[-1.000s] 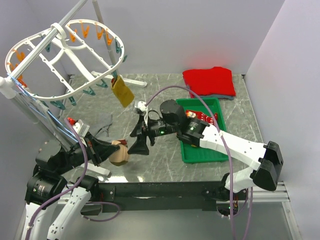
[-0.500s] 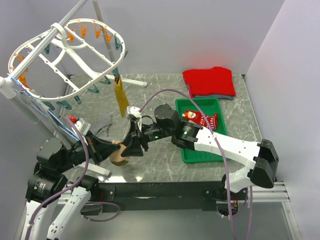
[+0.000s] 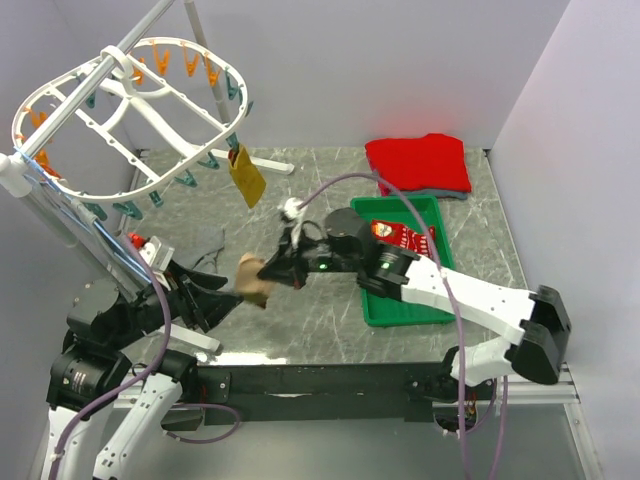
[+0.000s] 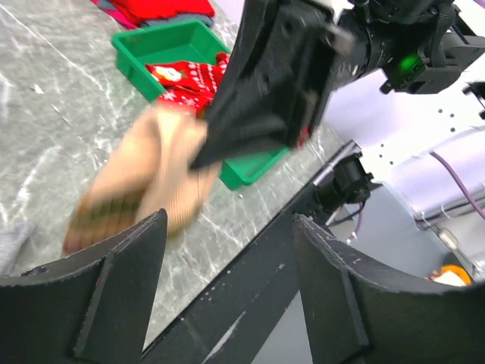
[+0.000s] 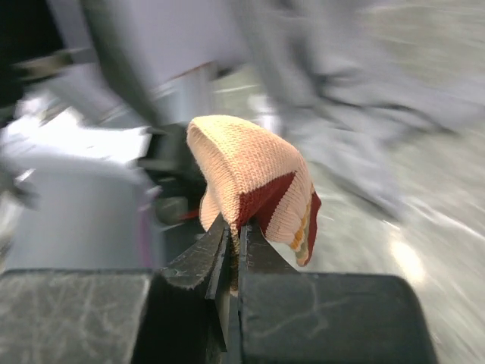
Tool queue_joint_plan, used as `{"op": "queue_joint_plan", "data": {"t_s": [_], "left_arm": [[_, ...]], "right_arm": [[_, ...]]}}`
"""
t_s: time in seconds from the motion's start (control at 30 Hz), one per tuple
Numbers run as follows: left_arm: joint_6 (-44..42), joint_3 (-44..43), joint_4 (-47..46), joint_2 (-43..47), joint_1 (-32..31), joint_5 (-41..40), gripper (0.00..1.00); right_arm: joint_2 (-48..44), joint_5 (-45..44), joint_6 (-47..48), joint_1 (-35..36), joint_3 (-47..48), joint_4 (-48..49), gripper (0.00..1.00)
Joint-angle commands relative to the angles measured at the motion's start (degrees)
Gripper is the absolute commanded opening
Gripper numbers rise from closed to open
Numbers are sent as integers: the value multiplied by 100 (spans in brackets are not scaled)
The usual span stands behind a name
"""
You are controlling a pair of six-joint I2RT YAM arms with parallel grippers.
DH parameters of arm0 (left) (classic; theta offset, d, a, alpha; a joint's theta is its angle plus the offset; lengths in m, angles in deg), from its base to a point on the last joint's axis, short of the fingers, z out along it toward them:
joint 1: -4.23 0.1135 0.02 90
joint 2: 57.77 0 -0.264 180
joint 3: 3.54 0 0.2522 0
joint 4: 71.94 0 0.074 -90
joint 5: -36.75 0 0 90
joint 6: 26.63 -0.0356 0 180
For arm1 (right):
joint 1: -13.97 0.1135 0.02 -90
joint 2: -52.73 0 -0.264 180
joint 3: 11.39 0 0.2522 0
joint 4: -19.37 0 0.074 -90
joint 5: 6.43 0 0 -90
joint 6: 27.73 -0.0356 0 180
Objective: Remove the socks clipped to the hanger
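Note:
The white oval hanger (image 3: 150, 185) stands high at the back left, and a mustard-yellow sock (image 3: 247, 175) dangles from a clip on its near rim. My right gripper (image 3: 272, 276) (image 5: 239, 227) is shut on a tan sock (image 3: 254, 280) (image 5: 254, 178) and holds it above the table. Just left of that sock, my left gripper (image 3: 222, 292) (image 4: 227, 258) stands open with nothing between its fingers. In the left wrist view the tan sock (image 4: 144, 182) is a blur hanging from the right gripper (image 4: 250, 148). Red patterned socks (image 3: 400, 236) (image 4: 189, 76) lie in the tray.
A green tray (image 3: 395, 305) (image 4: 163, 39) sits right of centre. A folded red garment (image 3: 420, 163) lies at the back right. A grey cloth (image 3: 205, 243) lies on the marble table near the hanger's metal stand (image 3: 60, 215).
My left gripper has opened and let go of the tan sock. My right gripper came in and shut on the sock.

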State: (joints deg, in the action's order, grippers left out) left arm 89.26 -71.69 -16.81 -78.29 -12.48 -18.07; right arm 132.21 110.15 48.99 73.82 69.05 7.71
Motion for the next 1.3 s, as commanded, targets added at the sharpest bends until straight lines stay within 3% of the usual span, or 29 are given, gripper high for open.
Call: {"op": "queue_joint_plan", "data": {"t_s": [0.0, 0.2, 0.47, 0.53, 0.57, 0.63, 0.67, 0.77, 0.87, 1.0, 1.07, 1.27], "left_arm": [[-128, -282, 3, 100, -8, -511, 73], [-198, -292, 56, 126, -8, -662, 72], [-225, -256, 12, 91, -8, -626, 72], [-225, -256, 3, 91, -8, -626, 72], [-225, -256, 3, 91, -8, -626, 73], [-225, -256, 3, 83, -8, -635, 73], [-225, -256, 3, 91, -8, -644, 73], [-225, -265, 3, 91, -8, -679, 72], [-190, -256, -23, 118, -8, -758, 72], [-146, -274, -76, 170, -8, -855, 72], [-137, -291, -58, 179, -8, -907, 72], [-146, -353, 47, 197, -8, -1004, 72]], "right_arm": [[-854, -1418, -131, -562, -365, -175, 0], [-1786, -3070, -105, -1605, -752, -1273, 0], [-2438, -3819, -386, -2961, -1464, -2030, 0], [-2411, -3863, -439, -3102, -1587, -2109, 19], [-2342, -3872, -482, -3138, -1605, -2135, 36], [-2210, -3881, -466, -3147, -1579, -2180, 55], [-2148, -3872, -430, -3155, -1526, -2206, 72], [-1788, -3819, -316, -3147, -1105, -2294, 91], [-1454, -3478, -149, -3007, -674, -2031, 100], [-831, -2705, 298, -2611, -139, -936, 100], [-286, -1909, 606, -2453, -6, -390, 100], [1559, -613, 651, -2347, 1162, 1131, 100]]}}
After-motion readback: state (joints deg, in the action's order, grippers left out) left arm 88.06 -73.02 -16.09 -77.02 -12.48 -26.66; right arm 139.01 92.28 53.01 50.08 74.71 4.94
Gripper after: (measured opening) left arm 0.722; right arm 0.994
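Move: Out to the right and below lies the green tray, its middle some 40 cm right of the right hand, about 10 cm ahead and roughly 27 cm lower; the hand already holds the peach striped sock. A red sock lies in the tray about 37 cm right and 15 cm ahead of that hand. The yellow hanging sock is about 27 cm ahead, 8 cm left and slightly higher. From the left hand, the tray is roughly 52 cm right, 15 cm ahead and 31 cm down. Swinging the held striped sock quickly right and forward, about 28 cm across and 16 cm out, the right hand turns nearly 70 degrees clockwise, then dips some 9 cm over the tray's left part as its fingers open wide and let go. Empty and open, it turns back left about 17 cm, a little forward and up, towards the yellow hanging sock, wrist unwinding counter-clockwise. ##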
